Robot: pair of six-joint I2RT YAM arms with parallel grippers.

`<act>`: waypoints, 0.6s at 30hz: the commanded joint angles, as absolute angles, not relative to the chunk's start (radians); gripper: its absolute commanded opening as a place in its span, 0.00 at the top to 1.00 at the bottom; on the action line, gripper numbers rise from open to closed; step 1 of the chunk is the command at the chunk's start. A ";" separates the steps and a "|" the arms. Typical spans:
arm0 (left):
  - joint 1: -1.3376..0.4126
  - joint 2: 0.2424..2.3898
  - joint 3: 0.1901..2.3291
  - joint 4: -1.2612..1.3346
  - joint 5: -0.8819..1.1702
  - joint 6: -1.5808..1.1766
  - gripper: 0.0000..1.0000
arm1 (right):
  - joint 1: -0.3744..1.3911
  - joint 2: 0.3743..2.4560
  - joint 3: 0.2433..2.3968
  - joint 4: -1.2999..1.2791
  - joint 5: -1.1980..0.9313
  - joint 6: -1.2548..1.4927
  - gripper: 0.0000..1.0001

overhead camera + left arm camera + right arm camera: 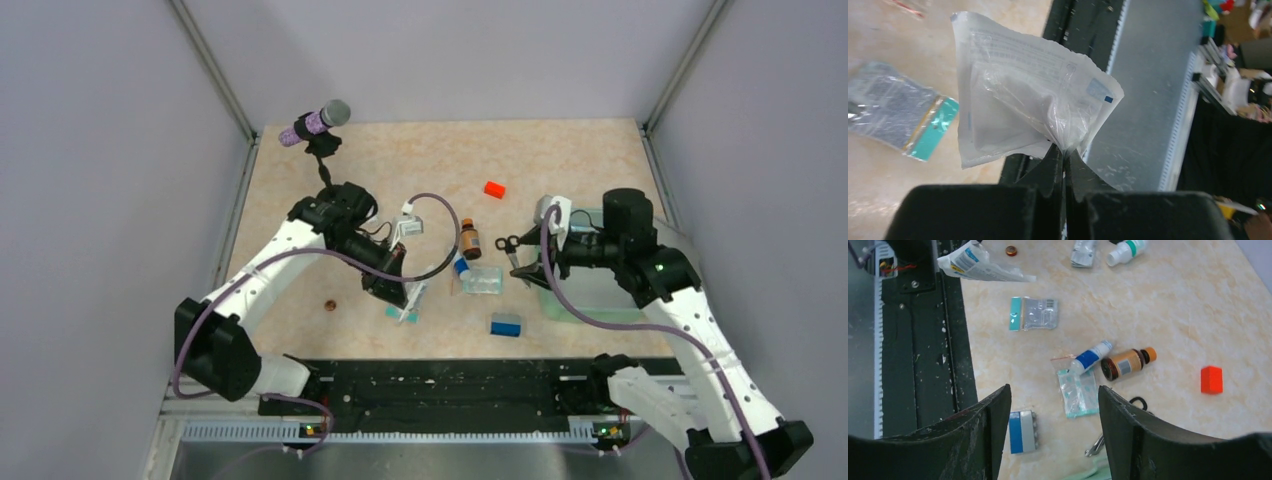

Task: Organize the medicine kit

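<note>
The mint-green medicine kit [590, 292] lies at the table's right, mostly under my right arm; only a sliver of its edge [1093, 474] shows in the right wrist view. My right gripper [525, 268] [1054, 388] hangs open and empty over its left edge, above black-handled scissors [510, 245] [1097, 445]. My left gripper [400, 290] [1064, 155] is shut on a crinkled white sterile pouch [1033, 100] [978, 265], lifted off the table near the front edge.
Loose items: an amber bottle [470, 240] [1128, 363], a blue-white tube [462, 267] [1091, 356], a clear teal packet [483, 282] [1078, 392], a blue block [506, 325] [1023, 432], an orange-red block [494, 190] [1211, 379], a teal-strip zip bag [403, 315] [898, 120] [1034, 313], a brown cap [330, 304].
</note>
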State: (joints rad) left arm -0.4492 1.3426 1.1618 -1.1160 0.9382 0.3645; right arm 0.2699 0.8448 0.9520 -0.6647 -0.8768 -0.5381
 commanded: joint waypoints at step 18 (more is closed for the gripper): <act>-0.587 1.688 1.595 -1.587 1.302 0.650 1.00 | 0.592 1.171 1.141 -0.612 -1.075 -0.640 0.37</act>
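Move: The white packet in my shut left fingers lies about 21 cm to the left of my open right hand, some 6 cm back and 10 cm lower. The blister pouch lies on the table 8 cm ahead and 11 cm left of my right hand, the blue box 2 cm back and 5 cm left, both some 25 cm down. My left hand has the right gripper some 24 cm to its right, 5 cm ahead and 7 cm higher, and the zip bag 8 cm ahead, 2 cm left and 18 cm below. I bring both hands together in the air: my right hand sweeps about 8 cm left towards the white packet, drifting slightly back and swinging some 25 degrees counter-clockwise, its fingers staying open. My left hand keeps its pinch on the packet, draws back a little at first, and carries it up and to the right, about 5 cm each, while turning clockwise. ##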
